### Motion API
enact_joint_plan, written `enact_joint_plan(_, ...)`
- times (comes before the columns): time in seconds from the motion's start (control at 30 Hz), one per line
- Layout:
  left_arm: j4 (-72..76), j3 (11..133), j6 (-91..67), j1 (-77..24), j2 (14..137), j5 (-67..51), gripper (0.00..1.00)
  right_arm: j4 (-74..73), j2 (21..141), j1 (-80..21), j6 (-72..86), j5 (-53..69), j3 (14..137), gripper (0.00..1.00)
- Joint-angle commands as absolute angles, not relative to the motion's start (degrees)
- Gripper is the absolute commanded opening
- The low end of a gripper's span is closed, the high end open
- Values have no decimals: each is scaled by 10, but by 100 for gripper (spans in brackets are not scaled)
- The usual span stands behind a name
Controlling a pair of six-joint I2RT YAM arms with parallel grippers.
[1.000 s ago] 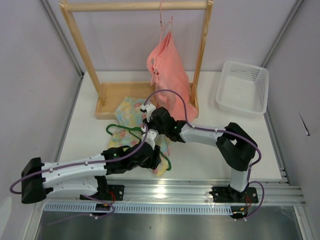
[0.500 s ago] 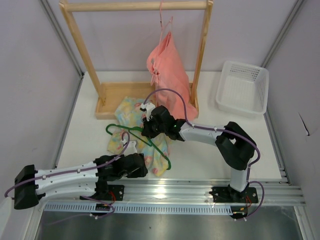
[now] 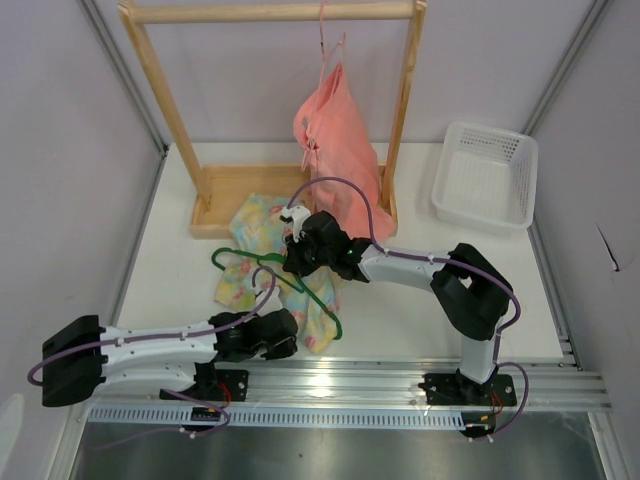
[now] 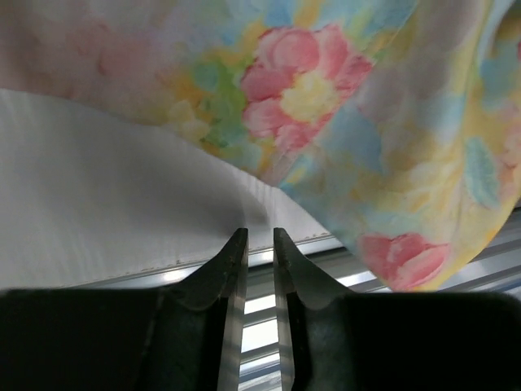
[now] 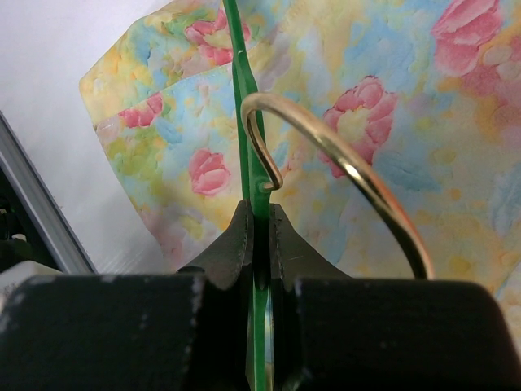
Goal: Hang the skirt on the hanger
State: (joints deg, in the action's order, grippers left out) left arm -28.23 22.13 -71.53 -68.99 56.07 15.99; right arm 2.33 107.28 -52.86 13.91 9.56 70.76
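Observation:
The skirt (image 3: 258,222), pastel yellow, mint and blue with pink flowers, lies crumpled on the white table between the two grippers. The dark green hanger (image 3: 232,254) lies across it. My right gripper (image 3: 291,264) is shut on the hanger's green bar (image 5: 242,98), just below its brass-coloured hook (image 5: 358,175), with the skirt (image 5: 391,122) underneath. My left gripper (image 3: 297,338) sits low at the table's near edge, beside the skirt's lower corner. In the left wrist view its jaws (image 4: 260,236) stand a narrow gap apart with nothing between them, and the skirt (image 4: 326,106) hangs just ahead.
A wooden rack (image 3: 270,12) stands at the back, with a salmon-pink garment (image 3: 335,140) hanging from its bar. A white basket (image 3: 485,178) sits at the back right. The metal rail (image 3: 350,385) runs along the near edge, right under my left gripper.
My left gripper has pulled back from the skirt toward the near edge and its jaws have narrowed. My right gripper has kept its hold on the hanger, almost still.

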Motion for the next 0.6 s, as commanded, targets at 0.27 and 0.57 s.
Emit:
enact_joint_plan(0.27, -178, 234, -715, -671, 629, 176, 50, -50, 1078, -526, 113, 64, 699, 0)
enact_joint_plan(0.57, -198, 233, -685, -620, 600, 204, 64, -54, 1077, -526, 112, 64, 698, 0)
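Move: The bit of the skirt's near edge the left hand is after lies on the table about 5 cm ahead of it, 2 cm to its right and some 2 cm lower. The skirt's near corner is roughly level ahead and 7 cm right; the green hanger's near end is 11 cm right and 3 cm out, its neck about 18 cm ahead. From the right hand, that edge lies 13 cm back, 1 cm right and 8 cm below. No sure contact by the left hand: it comes up to the skirt's near edge, swinging about 3 cm right at first, then curving forward to end about 4 cm farther out and 1 cm higher. Meanwhile its fingers spread from a quarter to nearly two-thirds open, tips on either side of the edge. The right hand keeps its pinch on the hanger's neck, motionless. ##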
